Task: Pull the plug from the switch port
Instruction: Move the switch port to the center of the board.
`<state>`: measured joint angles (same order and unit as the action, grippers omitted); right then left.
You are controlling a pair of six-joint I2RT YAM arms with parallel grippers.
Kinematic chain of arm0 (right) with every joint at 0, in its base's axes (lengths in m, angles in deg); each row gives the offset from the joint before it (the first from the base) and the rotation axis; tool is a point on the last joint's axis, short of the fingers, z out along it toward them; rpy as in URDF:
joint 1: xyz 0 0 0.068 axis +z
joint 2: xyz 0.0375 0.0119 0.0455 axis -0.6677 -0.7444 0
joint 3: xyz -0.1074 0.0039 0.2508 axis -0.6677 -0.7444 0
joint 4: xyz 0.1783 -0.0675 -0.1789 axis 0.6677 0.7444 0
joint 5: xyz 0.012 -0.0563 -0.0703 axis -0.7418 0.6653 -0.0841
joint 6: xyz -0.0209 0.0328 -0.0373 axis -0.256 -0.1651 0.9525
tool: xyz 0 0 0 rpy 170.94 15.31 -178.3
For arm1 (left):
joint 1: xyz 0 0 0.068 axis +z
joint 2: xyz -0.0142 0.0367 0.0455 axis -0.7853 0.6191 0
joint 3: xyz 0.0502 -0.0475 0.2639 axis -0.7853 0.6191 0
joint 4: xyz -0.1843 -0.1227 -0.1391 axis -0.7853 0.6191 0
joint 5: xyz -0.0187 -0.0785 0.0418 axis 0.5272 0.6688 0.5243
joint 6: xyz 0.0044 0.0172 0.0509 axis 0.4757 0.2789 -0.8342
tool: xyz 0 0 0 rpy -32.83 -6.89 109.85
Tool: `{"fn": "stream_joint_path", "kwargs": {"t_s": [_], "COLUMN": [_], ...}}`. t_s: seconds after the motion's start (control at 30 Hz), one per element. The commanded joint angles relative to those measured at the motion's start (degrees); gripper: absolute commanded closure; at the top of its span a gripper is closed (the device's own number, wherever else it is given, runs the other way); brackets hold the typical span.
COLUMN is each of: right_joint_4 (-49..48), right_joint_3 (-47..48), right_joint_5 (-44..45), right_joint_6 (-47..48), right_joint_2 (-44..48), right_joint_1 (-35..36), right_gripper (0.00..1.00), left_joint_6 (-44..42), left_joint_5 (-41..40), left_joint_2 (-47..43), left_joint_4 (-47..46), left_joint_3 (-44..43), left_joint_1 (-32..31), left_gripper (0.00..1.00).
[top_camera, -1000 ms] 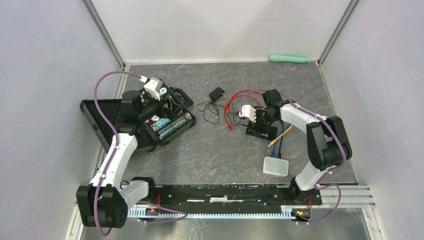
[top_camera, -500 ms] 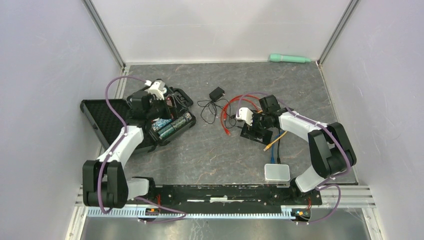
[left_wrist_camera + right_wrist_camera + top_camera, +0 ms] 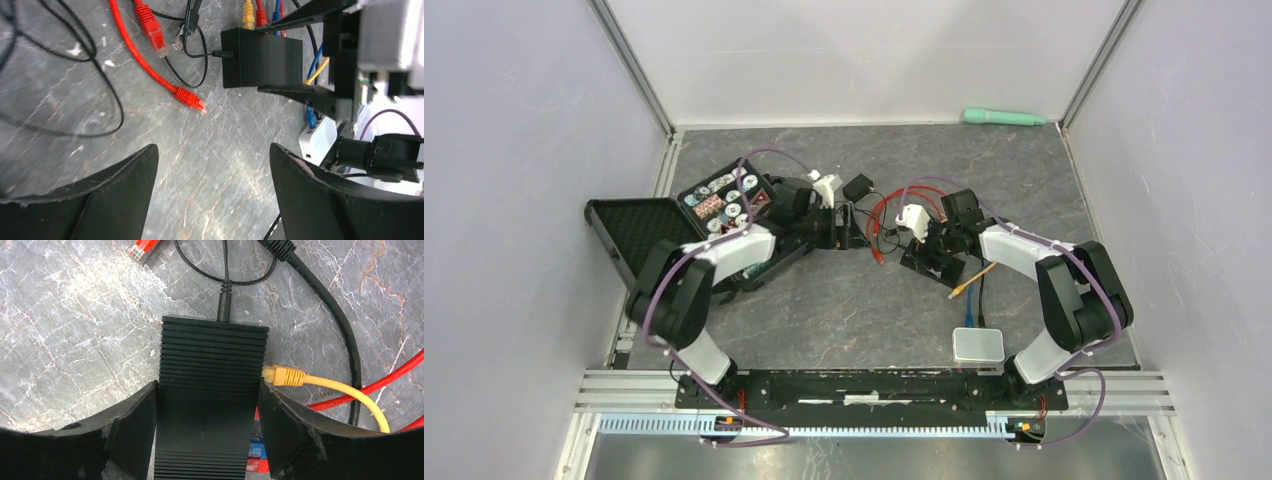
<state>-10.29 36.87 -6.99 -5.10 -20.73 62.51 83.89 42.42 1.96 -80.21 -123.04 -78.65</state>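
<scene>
The switch (image 3: 210, 390) is a black ribbed box lying on the stone table. My right gripper (image 3: 207, 405) is shut on the switch, one finger against each long side. A yellow plug (image 3: 283, 375) sits in a port on its right side, with red and blue plugs (image 3: 255, 460) beside it nearer the front. A black power plug (image 3: 224, 305) enters its far end. In the left wrist view the switch (image 3: 261, 57) lies ahead, with yellow (image 3: 247, 10), red and blue plugs along its top edge. My left gripper (image 3: 212, 155) is open over bare table, short of the switch.
Loose red cable ends (image 3: 190, 97) and thin black wires (image 3: 60, 130) lie between my left gripper and the switch. A white box (image 3: 977, 345) sits near the front right. An open black case (image 3: 629, 225) with batteries stands at the left. A black adapter (image 3: 857, 187) lies behind.
My left arm has swung from over the black case to the middle of the table, toward the switch. The right gripper has stayed on the switch, shifting it slightly.
</scene>
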Motion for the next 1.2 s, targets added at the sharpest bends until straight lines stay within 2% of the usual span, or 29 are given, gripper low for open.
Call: {"fn": "stream_joint_path", "kwargs": {"t_s": [0.0,0.3,0.57,0.77,0.93,1.17], "right_joint_4": [-5.57,-9.72,-10.56,-10.66,-10.82,-10.78], "right_joint_3": [-1.82,-5.25,-5.81,-6.03,-5.83,-5.5], "right_joint_5": [-0.18,-2.95,-6.39,-7.46,-8.48,-9.59], "right_joint_6": [-5.9,-8.31,-9.19,-9.27,-9.64,-9.63], "right_joint_2": [1.05,3.33,3.85,3.8,3.2,2.34], "right_joint_1": [0.03,-1.2,-3.69,-4.4,-5.02,-5.53], "right_gripper": [0.49,0.54,0.55,0.56,0.56,0.56], "left_joint_6": [9.78,27.05,30.75,34.22,35.27,37.06], "left_joint_5": [3.24,3.45,2.22,3.23,2.9,3.25], "left_joint_2": [9.05,19.09,22.1,24.29,25.23,28.69], "left_joint_4": [-1.34,-13.46,-16.65,-20.08,-21.33,-23.18], "left_joint_3": [-6.83,-9.09,-11.85,-13.2,-13.27,-14.18], "left_joint_1": [-3.45,-6.19,-8.52,-8.61,-8.61,-8.52], "left_gripper": [0.13,0.17,0.2,0.27,0.28,0.37]}}
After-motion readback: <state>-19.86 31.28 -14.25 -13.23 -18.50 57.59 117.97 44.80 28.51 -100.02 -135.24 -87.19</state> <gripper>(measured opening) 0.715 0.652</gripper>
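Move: The left hand is empty; the middle of the switch port lies about 17 cm to its right, 2 cm back and 9 cm below. From the left hand, the switch port's black power plug is some 11 cm right and 2 cm ahead, the loose red plug 6 cm right and 1 cm back, and the loose black plug 10 cm right and 5 cm ahead. The right hand already grips the switch port, whose middle is roughly 2 cm right, 1 cm back and 1 cm below. The right hand keeps the switch port pinched across its width and stays nearly in place, only tilting about 10 degrees with its left side rising. The left hand swings some 11 cm right towards the power-plug end, dropping nearly 6 cm, rising 2, then easing down again; its fingers tip down over 20 degrees and close partway, ending close over that end, touch not visible. ##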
